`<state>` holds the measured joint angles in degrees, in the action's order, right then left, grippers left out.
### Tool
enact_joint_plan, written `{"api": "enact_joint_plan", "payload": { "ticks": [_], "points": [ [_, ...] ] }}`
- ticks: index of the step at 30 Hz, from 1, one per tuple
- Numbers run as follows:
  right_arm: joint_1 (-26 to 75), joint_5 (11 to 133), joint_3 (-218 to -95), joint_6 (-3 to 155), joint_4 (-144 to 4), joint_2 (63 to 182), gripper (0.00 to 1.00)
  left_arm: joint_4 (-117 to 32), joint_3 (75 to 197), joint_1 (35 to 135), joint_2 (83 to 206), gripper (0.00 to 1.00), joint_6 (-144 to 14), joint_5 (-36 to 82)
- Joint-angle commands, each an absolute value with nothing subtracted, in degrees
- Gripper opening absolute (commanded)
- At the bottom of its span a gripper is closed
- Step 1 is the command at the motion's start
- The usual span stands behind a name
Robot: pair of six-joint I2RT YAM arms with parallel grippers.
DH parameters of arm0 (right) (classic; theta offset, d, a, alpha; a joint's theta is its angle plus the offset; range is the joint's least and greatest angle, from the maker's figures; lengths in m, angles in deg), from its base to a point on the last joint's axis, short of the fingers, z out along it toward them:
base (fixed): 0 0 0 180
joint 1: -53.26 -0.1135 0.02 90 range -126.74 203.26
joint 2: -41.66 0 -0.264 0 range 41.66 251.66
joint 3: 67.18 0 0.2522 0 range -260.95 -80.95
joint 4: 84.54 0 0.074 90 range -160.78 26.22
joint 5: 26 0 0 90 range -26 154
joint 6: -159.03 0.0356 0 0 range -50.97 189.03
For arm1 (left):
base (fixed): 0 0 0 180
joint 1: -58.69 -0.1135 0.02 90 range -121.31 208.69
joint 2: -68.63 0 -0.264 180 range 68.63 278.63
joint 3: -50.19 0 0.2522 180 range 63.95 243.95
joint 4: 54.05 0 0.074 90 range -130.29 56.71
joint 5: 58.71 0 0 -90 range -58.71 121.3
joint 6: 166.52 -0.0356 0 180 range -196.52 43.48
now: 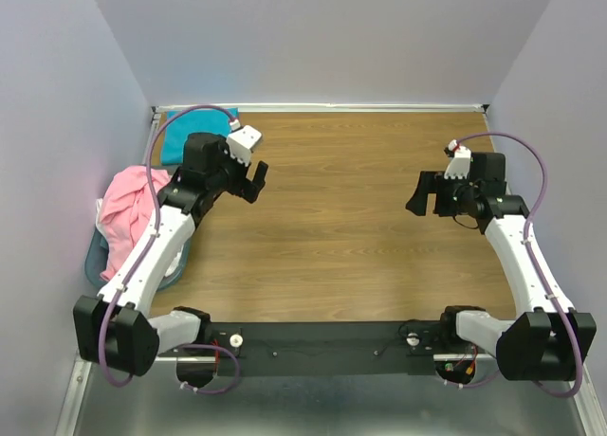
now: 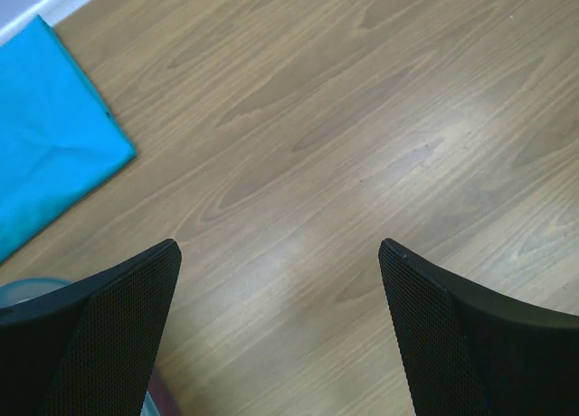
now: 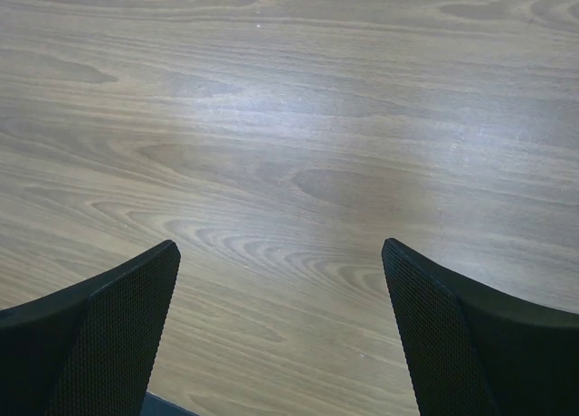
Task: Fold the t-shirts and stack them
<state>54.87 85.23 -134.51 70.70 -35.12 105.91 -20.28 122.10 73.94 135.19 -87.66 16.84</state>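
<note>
A folded teal t-shirt [image 1: 180,137] lies flat in the table's far left corner; the left wrist view shows its corner [image 2: 50,136] at the upper left. A crumpled light pink t-shirt [image 1: 128,213] heaps out of the basket at the left edge, with a bit of white cloth beside it. My left gripper [image 1: 254,182] hovers open over bare wood to the right of the teal shirt, nothing between its fingers [image 2: 118,335]. My right gripper [image 1: 425,193] hangs open over the right side of the table, its fingers [image 3: 452,335] empty, far from any shirt.
A light-blue plastic basket [image 1: 95,256] sits at the table's left edge beside the left arm. Purple-grey walls close in the back and both sides. The wooden tabletop [image 1: 341,227] stretches between the two grippers. A black rail [image 1: 322,346] carries the arm bases at the near edge.
</note>
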Motion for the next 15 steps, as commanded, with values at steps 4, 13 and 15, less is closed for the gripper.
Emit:
{"api": "enact_joint_plan", "payload": {
  "ticks": [4, 13, 15],
  "points": [
    [55.3, 85.4, -133.6, 69.8, -36.0, 107.8, 1.0, -3.9, 142.9, 64.3, 147.3, 0.98, -91.2, 14.3],
    [55.3, 85.8, -133.2, 69.6, -35.8, 108.4, 1.0, 11.9, 156.9, 40.9, 157.9, 0.98, -97.9, 16.3],
    [55.3, 86.1, -133.2, 69.6, -35.8, 109.3, 1.0, 11.7, 154.8, 37.3, 158.4, 0.98, -99.0, 17.8]
  ]
}}
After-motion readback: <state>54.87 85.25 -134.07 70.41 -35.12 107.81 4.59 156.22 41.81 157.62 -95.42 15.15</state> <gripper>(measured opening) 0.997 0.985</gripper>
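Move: The pink t-shirt, heaped in the bin, lies about 27 cm to the left of my left hand, roughly level with it in reach and some 14 cm below. The bin around it has its middle about 26 cm to the left and 3 cm nearer me. The blue folded t-shirt lies on the table about 20 cm ahead, 14 cm to the left and 22 cm below. From my right hand the pink t-shirt is roughly 70 cm to the left, 3 cm ahead and 8 cm lower. I swing my left hand, fingers wide open and empty, quickly left across the near side of the blue t-shirt to above the far part of the bin, over 20 cm in all. I first lift it about 5 cm and reach forward some 8 cm, then begin to sink and draw back slightly towards the pink t-shirt, turning the hand about 25 degrees counter-clockwise and tipping the fingers further down. ##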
